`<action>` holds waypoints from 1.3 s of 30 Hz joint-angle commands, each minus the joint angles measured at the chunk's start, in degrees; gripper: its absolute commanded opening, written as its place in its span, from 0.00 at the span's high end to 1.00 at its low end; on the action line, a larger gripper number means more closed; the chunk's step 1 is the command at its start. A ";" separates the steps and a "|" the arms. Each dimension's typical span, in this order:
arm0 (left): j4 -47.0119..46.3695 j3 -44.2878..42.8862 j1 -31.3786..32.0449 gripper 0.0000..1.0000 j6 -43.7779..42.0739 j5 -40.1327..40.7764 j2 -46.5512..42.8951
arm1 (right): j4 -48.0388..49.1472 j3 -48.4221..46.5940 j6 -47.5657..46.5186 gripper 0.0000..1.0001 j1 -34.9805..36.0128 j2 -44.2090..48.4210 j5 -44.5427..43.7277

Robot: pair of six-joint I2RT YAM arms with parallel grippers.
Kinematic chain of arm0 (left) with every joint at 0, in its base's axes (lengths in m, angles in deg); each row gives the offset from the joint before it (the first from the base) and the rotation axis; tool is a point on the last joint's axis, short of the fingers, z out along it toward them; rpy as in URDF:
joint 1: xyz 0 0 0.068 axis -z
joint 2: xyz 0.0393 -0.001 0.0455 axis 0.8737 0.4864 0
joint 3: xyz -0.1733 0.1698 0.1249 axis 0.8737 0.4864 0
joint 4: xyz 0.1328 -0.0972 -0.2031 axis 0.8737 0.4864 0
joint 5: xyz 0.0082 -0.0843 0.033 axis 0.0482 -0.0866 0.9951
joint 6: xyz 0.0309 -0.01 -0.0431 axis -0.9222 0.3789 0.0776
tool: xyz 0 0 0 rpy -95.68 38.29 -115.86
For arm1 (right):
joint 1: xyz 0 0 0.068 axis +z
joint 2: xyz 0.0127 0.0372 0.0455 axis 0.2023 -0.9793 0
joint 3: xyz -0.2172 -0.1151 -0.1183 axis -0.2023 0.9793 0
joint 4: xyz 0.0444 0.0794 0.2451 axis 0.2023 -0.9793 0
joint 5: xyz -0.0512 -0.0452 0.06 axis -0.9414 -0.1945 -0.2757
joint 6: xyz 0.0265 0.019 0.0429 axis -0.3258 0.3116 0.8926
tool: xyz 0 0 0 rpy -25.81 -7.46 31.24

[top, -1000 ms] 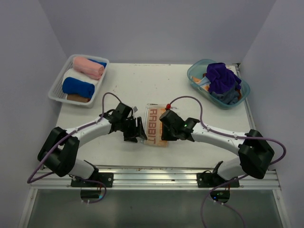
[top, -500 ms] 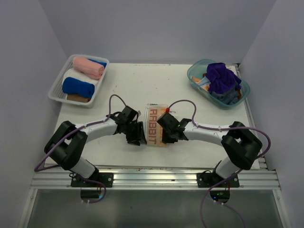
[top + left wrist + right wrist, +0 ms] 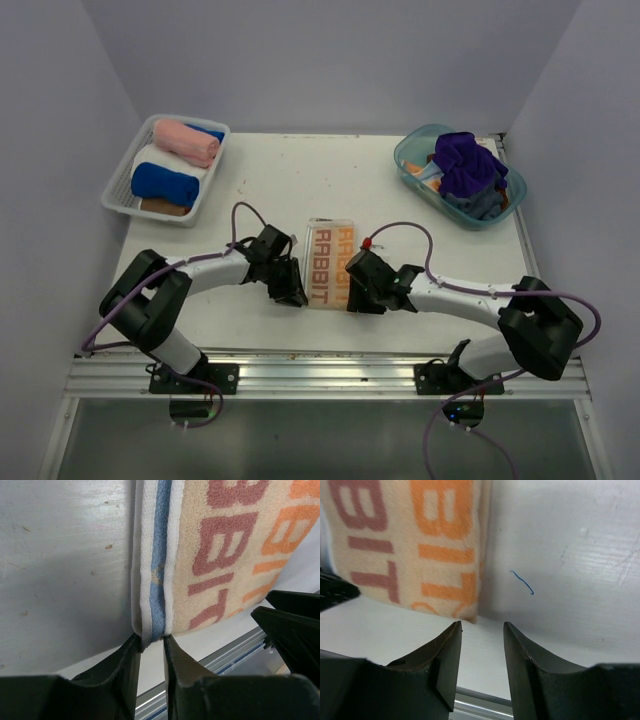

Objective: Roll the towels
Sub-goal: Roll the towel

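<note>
The folded RABBIT towel, cream with orange and red letters and a light-blue stripe, lies flat on the table between my grippers. My left gripper is shut on the towel's near-left corner; in the left wrist view the gripper pinches the striped edge of the towel. My right gripper is open and empty at the near-right corner; in the right wrist view the gripper sits just short of the corner of the towel, not touching it.
A white mesh basket at the back left holds rolled pink, white and blue towels. A clear teal tub at the back right holds a purple towel and other cloths. The table's metal front rail runs on the near side of the grippers.
My right gripper has come off the towel's right edge and moved toward me and to the right. The orange lettering it covered now shows. The left gripper has stayed on its corner.
</note>
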 commanded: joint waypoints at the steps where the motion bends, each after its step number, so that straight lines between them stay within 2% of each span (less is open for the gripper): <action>1: -2.46 0.64 0.15 0.73 0.61 -0.80 0.78 | 3.17 2.16 2.95 0.57 0.81 0.40 1.70; 5: -2.29 0.73 0.07 0.79 0.79 -0.98 0.60 | 4.68 2.25 3.30 0.58 1.43 -1.18 1.52; 12: -1.85 0.47 0.07 0.89 1.14 -1.15 -0.01 | 6.79 2.07 3.13 0.67 1.43 -3.03 0.12; 16: -2.02 0.20 0.15 0.96 1.31 -1.86 -0.02 | 6.88 2.16 3.39 0.78 1.43 -3.12 -0.85; 17: -1.94 0.11 0.15 1.00 1.31 -2.21 -0.02 | 6.79 2.16 3.39 0.84 1.43 -2.68 -1.11; 20: -1.41 -0.59 0.15 1.00 1.31 -2.82 -0.36 | 5.83 1.72 3.04 0.96 1.51 -1.28 -1.55; 22: -0.80 -1.03 0.07 1.00 1.66 -3.00 -1.33 | 4.43 1.37 2.86 1.00 1.43 -0.13 -1.90; 32: 6.06 -8.40 -0.37 1.00 1.75 -3.52 -2.83 | -2.08 -4.77 0.14 1.00 1.34 2.69 -4.54; 39: 6.59 -10.69 -4.67 1.00 1.75 -7.48 -1.78 | -4.37 -9.52 -2.23 1.00 -0.94 0.49 -4.89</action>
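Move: Between the left fingertips sits the near left corner of the folded towel, about 1 cm to the right and 1 cm below; the towel's middle is some 9 cm ahead and 6 cm right. The right hand's corner, the near right one, lies roughly 1 cm back, 1 cm left and 2 cm below, with the towel's middle about 10 cm ahead and 6 cm left. Sinking about 2 cm and easing back a little, the right hand drifts slightly left and shuts its half-open fingers on the towel's near right corner, while the left stays low and tightens on the near left one. With both corners pinched, the hands rise together some 5 cm and push forward about 3 cm over the towel, tilting only slightly. ##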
